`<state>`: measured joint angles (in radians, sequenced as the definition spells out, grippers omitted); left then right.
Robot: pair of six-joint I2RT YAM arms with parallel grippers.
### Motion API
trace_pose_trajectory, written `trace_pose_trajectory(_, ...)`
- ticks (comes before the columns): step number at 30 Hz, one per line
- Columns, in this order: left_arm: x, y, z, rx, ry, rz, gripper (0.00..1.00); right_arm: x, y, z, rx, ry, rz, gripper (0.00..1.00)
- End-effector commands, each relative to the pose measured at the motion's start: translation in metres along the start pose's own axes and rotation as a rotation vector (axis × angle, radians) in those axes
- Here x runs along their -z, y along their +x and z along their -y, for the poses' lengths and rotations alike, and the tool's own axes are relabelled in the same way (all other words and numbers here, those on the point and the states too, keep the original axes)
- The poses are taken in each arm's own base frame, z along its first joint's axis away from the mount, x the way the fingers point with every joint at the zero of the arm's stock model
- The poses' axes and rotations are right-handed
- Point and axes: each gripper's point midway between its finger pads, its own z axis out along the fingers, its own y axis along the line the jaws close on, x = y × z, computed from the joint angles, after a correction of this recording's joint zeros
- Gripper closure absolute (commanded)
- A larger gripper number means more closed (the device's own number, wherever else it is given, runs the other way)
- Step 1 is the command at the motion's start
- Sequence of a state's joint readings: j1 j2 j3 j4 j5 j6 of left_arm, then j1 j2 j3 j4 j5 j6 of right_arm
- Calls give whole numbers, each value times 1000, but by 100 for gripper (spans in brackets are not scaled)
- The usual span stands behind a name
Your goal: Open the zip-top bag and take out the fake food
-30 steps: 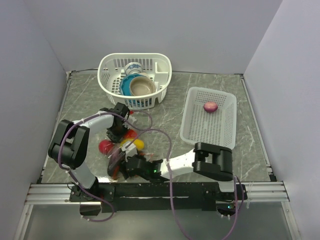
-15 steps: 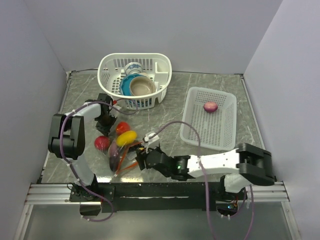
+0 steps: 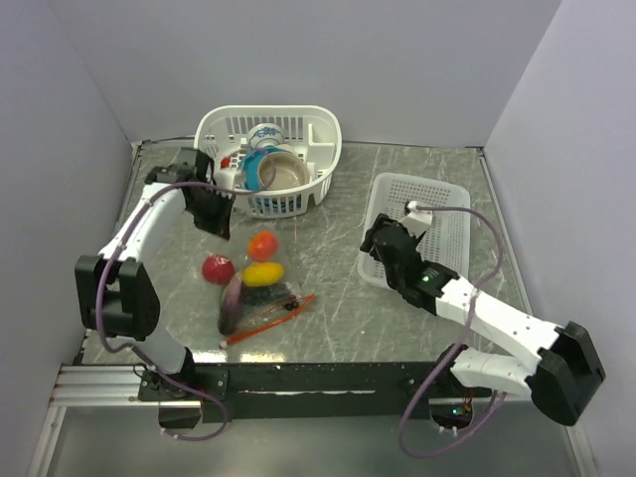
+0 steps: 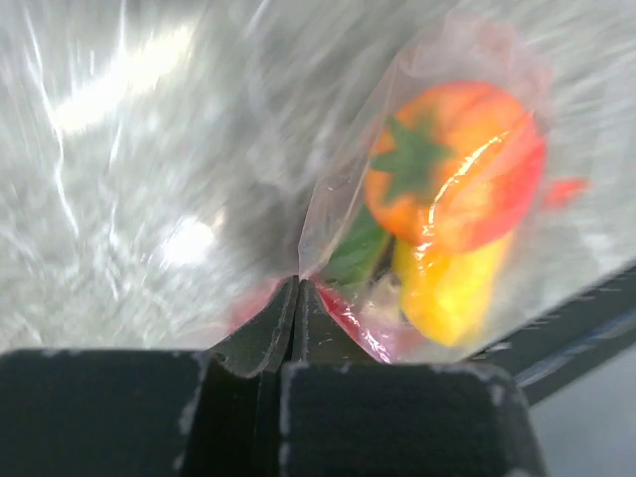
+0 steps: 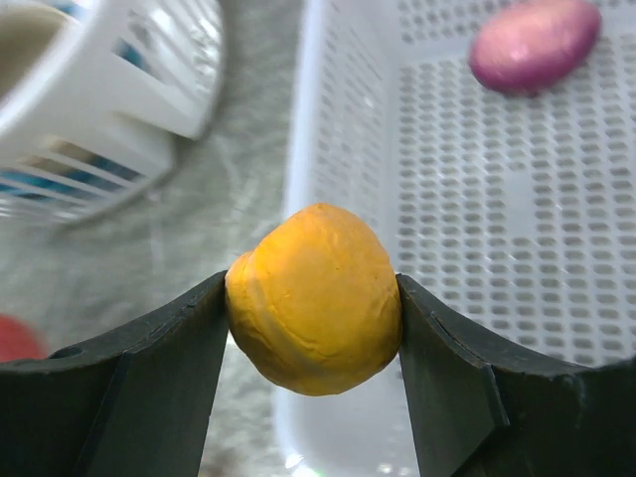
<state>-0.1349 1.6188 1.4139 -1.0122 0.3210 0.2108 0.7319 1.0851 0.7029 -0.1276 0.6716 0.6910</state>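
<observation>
The zip-top bag lies on the table left of centre, its red-orange zip strip toward the front. It holds an orange-red fruit, a yellow lemon and a purple eggplant. A red apple lies at its left edge. My left gripper is shut on a fold of the bag's plastic at its far end. My right gripper is shut on an orange fruit over the left rim of the white tray. A purple onion lies in the tray.
A white basket with ceramic bowls stands at the back, just beyond my left gripper; it also shows in the right wrist view. Grey walls close in the table on three sides.
My right gripper has left the bag at the front and swung right to the tray's left rim with the orange fruit. My left gripper has moved back toward the basket, pulling the bag.
</observation>
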Motion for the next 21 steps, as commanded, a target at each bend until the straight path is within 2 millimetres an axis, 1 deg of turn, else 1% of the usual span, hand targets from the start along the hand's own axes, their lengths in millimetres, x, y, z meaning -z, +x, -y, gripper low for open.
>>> trace_pose_trajectory(1, 46, -10, 54, 31, 192, 53, 99, -12, 14, 19, 21, 109, -92, 46)
trace_pose_trajectory(3, 49, -6, 62, 34, 217, 44, 99, -15, 16, 18, 26, 120, -109, 21)
trace_pose_trajectory(4, 49, -5, 62, 35, 211, 46, 99, -15, 19, 19, 30, 126, -120, 1)
trace_pose_trajectory(5, 42, -3, 58, 33, 192, 51, 99, -15, 19, 17, 28, 118, -125, 0)
trace_pose_trajectory(6, 40, 1, 48, 33, 136, 53, 99, -13, 19, 15, 28, 103, -127, 0)
trace_pose_trajectory(7, 35, 5, 44, 30, 112, 46, 99, -10, 12, 11, 14, 77, -109, 0)
trace_pose_trajectory(8, 25, 17, 37, 40, 88, 14, 99, -7, 12, 5, 14, 48, -108, 0)
trace_pose_trajectory(9, 19, 19, 24, 32, 22, 20, 99, -4, 11, 3, 26, 31, -103, 0)
trace_pose_trajectory(10, 15, 22, 18, 27, -8, 19, 99, 1, 4, -1, 24, 9, -88, 0)
trace_pose_trajectory(11, 6, 34, 12, 30, -31, -10, 99, 6, 6, -7, 44, -17, -93, 0)
trace_pose_trajectory(12, 2, 31, -4, 16, -112, 12, 99, 11, 4, -13, 72, -41, -89, 0)
trace_pose_trajectory(13, -2, 34, -12, 9, -152, 13, 99, 16, 2, -18, 89, -63, -83, 0)
trace_pose_trajectory(14, -10, 44, -20, 6, -186, -8, 99, 22, 4, -26, 119, -91, -81, 0)
trace_pose_trajectory(15, -15, 40, -31, -5, -234, 10, 99, 33, 9, -39, 170, -133, -76, 0)
trace_pose_trajectory(16, -20, 52, -42, -15, -289, -23, 99, 41, 14, -50, 195, -171, -82, 0)
trace_pose_trajectory(17, -25, 55, -48, -22, -311, -32, 99, 47, 20, -59, 217, -206, -89, 0)
trace_pose_trajectory(18, -27, 57, -55, -29, -342, -38, 99, 62, 34, -79, 250, -285, -108, 0)
trace_pose_trajectory(19, -32, 63, -65, -40, -395, -50, 99, 68, 43, -89, 262, -324, -119, 0)
trace_pose_trajectory(20, -36, 66, -69, -45, -405, -62, 99, 75, 53, -97, 279, -362, -130, 2)
trace_pose_trajectory(21, -38, 71, -71, -52, -416, -76, 99, 88, 72, -115, 309, -433, -151, 4)
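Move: The right hand, already holding the orange, is over the basket's left rim; the basket's middle lies about 7 cm right, 5 cm ahead and 14 cm below, and the onion inside it 11 cm ahead and 8 cm right. From the left hand, its shut tips at the bag's film, the red apple is some 11 cm below, 4 cm back and 1 cm left, the tomato 9 cm right and 1 cm ahead, and the yellow pepper 9 cm right and 5 cm back. Right dips 5 cm, opens over the basket, swings left 9 cm; left hand, bag pinched, rises then sinks. ##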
